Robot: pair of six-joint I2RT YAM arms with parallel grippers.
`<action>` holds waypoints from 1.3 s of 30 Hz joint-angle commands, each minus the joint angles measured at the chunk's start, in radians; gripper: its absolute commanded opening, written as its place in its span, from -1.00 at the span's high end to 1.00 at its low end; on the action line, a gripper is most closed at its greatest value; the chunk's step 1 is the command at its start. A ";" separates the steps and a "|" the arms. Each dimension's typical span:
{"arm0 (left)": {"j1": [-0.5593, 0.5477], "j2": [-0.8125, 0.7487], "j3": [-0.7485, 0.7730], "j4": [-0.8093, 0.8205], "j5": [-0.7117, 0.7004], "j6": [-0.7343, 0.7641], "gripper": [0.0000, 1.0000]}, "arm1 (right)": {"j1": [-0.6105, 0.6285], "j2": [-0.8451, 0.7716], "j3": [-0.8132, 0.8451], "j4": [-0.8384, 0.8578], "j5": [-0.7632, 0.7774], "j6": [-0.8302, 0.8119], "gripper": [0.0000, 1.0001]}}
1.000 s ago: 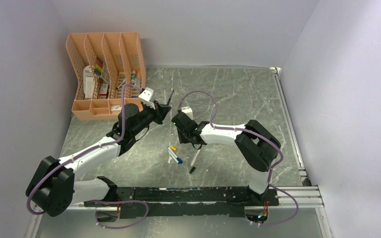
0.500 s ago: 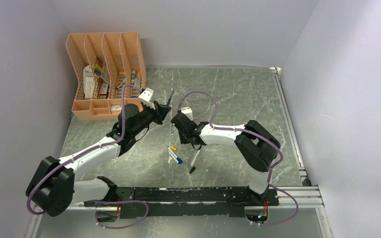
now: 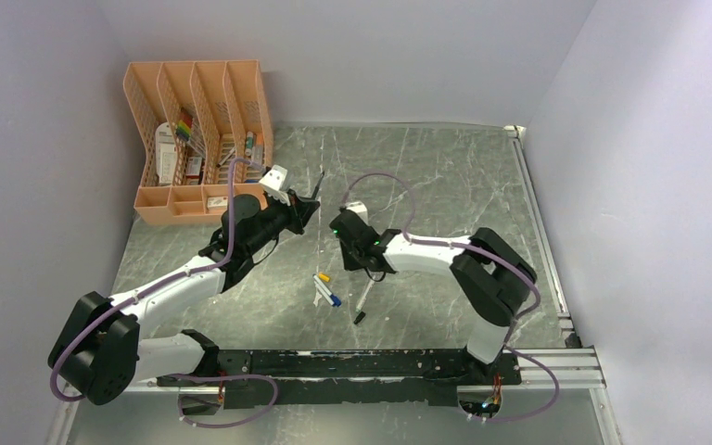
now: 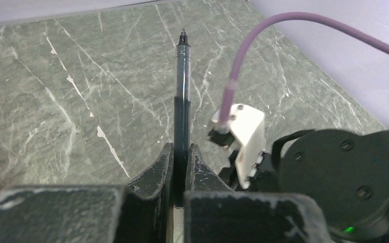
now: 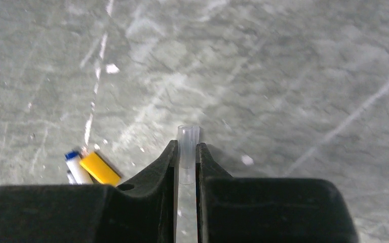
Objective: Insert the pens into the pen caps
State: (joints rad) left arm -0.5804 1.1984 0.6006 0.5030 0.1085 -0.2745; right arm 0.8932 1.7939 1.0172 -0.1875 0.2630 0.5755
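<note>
My left gripper (image 4: 181, 148) is shut on the dark pen (image 4: 183, 76), whose tip points away over the table; from above this pen (image 3: 320, 183) pokes out toward the back. Just to its right, my right gripper (image 5: 188, 149) is shut on a small clear pen cap (image 5: 188, 139) that sticks out past the fingertips, held a little above the table. Below them on the table lie a yellow cap (image 3: 324, 276), a white pen with a blue end (image 3: 328, 295) and a white pen with a black end (image 3: 363, 301). The right wrist view also shows the yellow cap (image 5: 100, 168).
A peach desk organizer (image 3: 199, 139) with several compartments stands at the back left, close behind the left arm. Grey walls close in the table on the left, back and right. A metal rail (image 3: 542, 241) runs along the right edge.
The right gripper has closed on the clear cap and its arm has shifted slightly right. The left arm and its dark pen have stayed put.
</note>
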 commanded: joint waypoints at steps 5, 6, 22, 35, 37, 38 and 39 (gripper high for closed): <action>0.013 0.003 -0.007 0.060 0.049 -0.058 0.86 | -0.153 -0.285 -0.159 0.168 -0.171 0.000 1.00; 0.014 0.007 -0.008 0.070 0.064 -0.066 0.86 | -0.172 -0.321 -0.178 0.197 -0.189 -0.002 1.00; -0.071 0.129 -0.127 0.671 0.243 -0.439 0.86 | -0.326 -0.592 -0.240 0.681 -0.340 0.064 1.00; -0.159 0.196 -0.122 0.818 0.235 -0.485 0.86 | -0.335 -0.633 -0.244 0.844 -0.374 0.119 1.00; -0.163 0.204 -0.119 0.825 0.235 -0.490 0.86 | -0.334 -0.639 -0.242 0.848 -0.376 0.118 1.00; -0.164 0.207 -0.119 0.830 0.235 -0.492 0.86 | -0.334 -0.641 -0.241 0.845 -0.378 0.113 1.00; -0.164 0.209 -0.119 0.834 0.235 -0.494 0.86 | -0.335 -0.642 -0.236 0.841 -0.380 0.111 1.00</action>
State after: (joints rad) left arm -0.7353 1.3945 0.4721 1.2648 0.3286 -0.7597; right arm 0.5644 1.1755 0.7589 0.6106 -0.1047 0.6888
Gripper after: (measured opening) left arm 0.121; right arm 0.105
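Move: My right hand already grips the clear cap just over the table; the black pen it is meant for, held tip-up in my left hand, lies about 6 cm ahead, 6 cm to the left and 22 cm above. Near my right hand on the table lie the yellow cap, 4 cm left and 2 cm back, and the white marker, 5 cm right and 6 cm back. From my left hand the clear cap is about 4 cm back, 6 cm right and 19 cm down. I sweep the clear cap some 31 cm up from the table with my right hand, swinging a little right and forward, and roll the wrist so the steeply down-pointing fingers come level, facing forward-left. Meanwhile my left hand brings the pen about 8 cm back and 8 cm right, rising slightly, its left side tipping up some 30 degrees as it turns clockwise. Both grips stay shut. ##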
